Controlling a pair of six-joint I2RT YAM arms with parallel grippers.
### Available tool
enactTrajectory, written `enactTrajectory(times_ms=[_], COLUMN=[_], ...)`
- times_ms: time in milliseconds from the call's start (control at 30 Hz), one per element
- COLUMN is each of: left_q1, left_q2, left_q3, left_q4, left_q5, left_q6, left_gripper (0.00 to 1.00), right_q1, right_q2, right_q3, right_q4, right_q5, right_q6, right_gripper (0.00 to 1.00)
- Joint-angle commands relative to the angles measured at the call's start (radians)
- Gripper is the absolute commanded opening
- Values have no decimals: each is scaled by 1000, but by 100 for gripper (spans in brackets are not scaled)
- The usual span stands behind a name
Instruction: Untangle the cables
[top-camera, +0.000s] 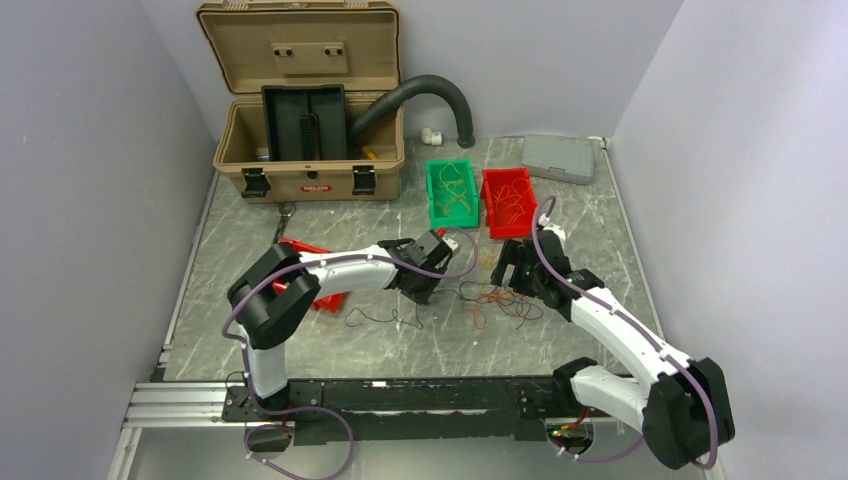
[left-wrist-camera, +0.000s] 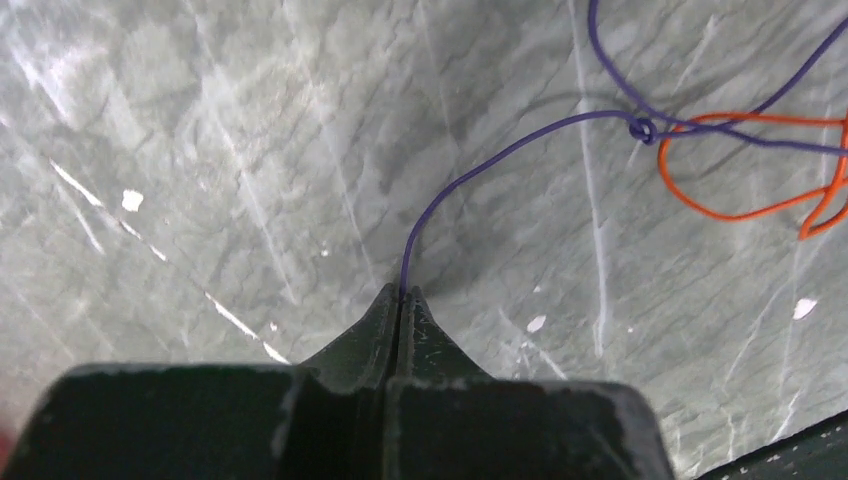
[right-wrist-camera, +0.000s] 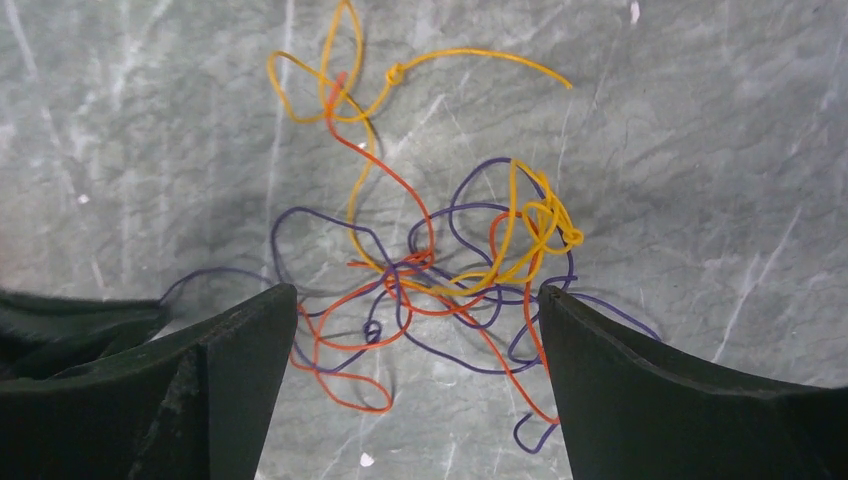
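The cables (right-wrist-camera: 440, 270) are a loose tangle of thin purple, orange and yellow strands on the marble table (top-camera: 300, 220). In the top view the tangle (top-camera: 497, 298) lies between both arms. My left gripper (left-wrist-camera: 402, 293) is shut on a purple cable (left-wrist-camera: 470, 172) that runs up to a small knot (left-wrist-camera: 645, 129) beside an orange loop (left-wrist-camera: 730, 210). My right gripper (right-wrist-camera: 415, 292) hovers open over the near side of the tangle, its fingers (right-wrist-camera: 250, 340) straddling orange and purple loops. From above, the left gripper (top-camera: 428, 278) sits left of the tangle and the right gripper (top-camera: 515, 268) at its right.
The tail of the held purple cable lies left of the tangle. Behind it stand a green bin (top-camera: 451, 192) and a red bin (top-camera: 508, 202), both holding wires. A tan toolbox (top-camera: 310, 110), black hose (top-camera: 430, 95) and grey case (top-camera: 560, 157) line the back. A red object (top-camera: 318, 290) lies under the left arm.
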Motion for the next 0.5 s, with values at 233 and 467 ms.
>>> enactTrajectory(times_ms=[233, 467], left_q1=[-2, 49], left_q2=[-262, -499], left_q3=[-122, -222], left_q4=[17, -13], left_q5=[-175, -338], left_q6=[-46, -157], left_gripper=[0, 0], right_q1=[48, 17], right_q2=[252, 151], right_q3=[-6, -42], right_q4=[1, -90], right_q5=[198, 342], right_q6=[228, 378], right_gripper=[64, 10])
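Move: Left hand, already shut on the purple cable near the table: the left red bin lies about 24 cm to its left, 4 cm ahead and 1 cm higher. The cable's loose tail is some 8 cm left and 4 cm back, and the tangle roughly 16 cm right and 2 cm back. Right hand, open above the tangle: its middle is about 7 cm below, 2 cm right and 1 cm back; loose yellow loops lie about 6 cm ahead, 3 cm left and 7 cm below. Still pinching the purple cable, the left hand drags it low to the left away from the tangle, then lifts, rising about 8 cm in all as its fingers tip outward. The right hand drops some 6.5 cm onto the tangle, then shifts a little right, turning clockwise and closing most of the way around yellow and orange strands. ##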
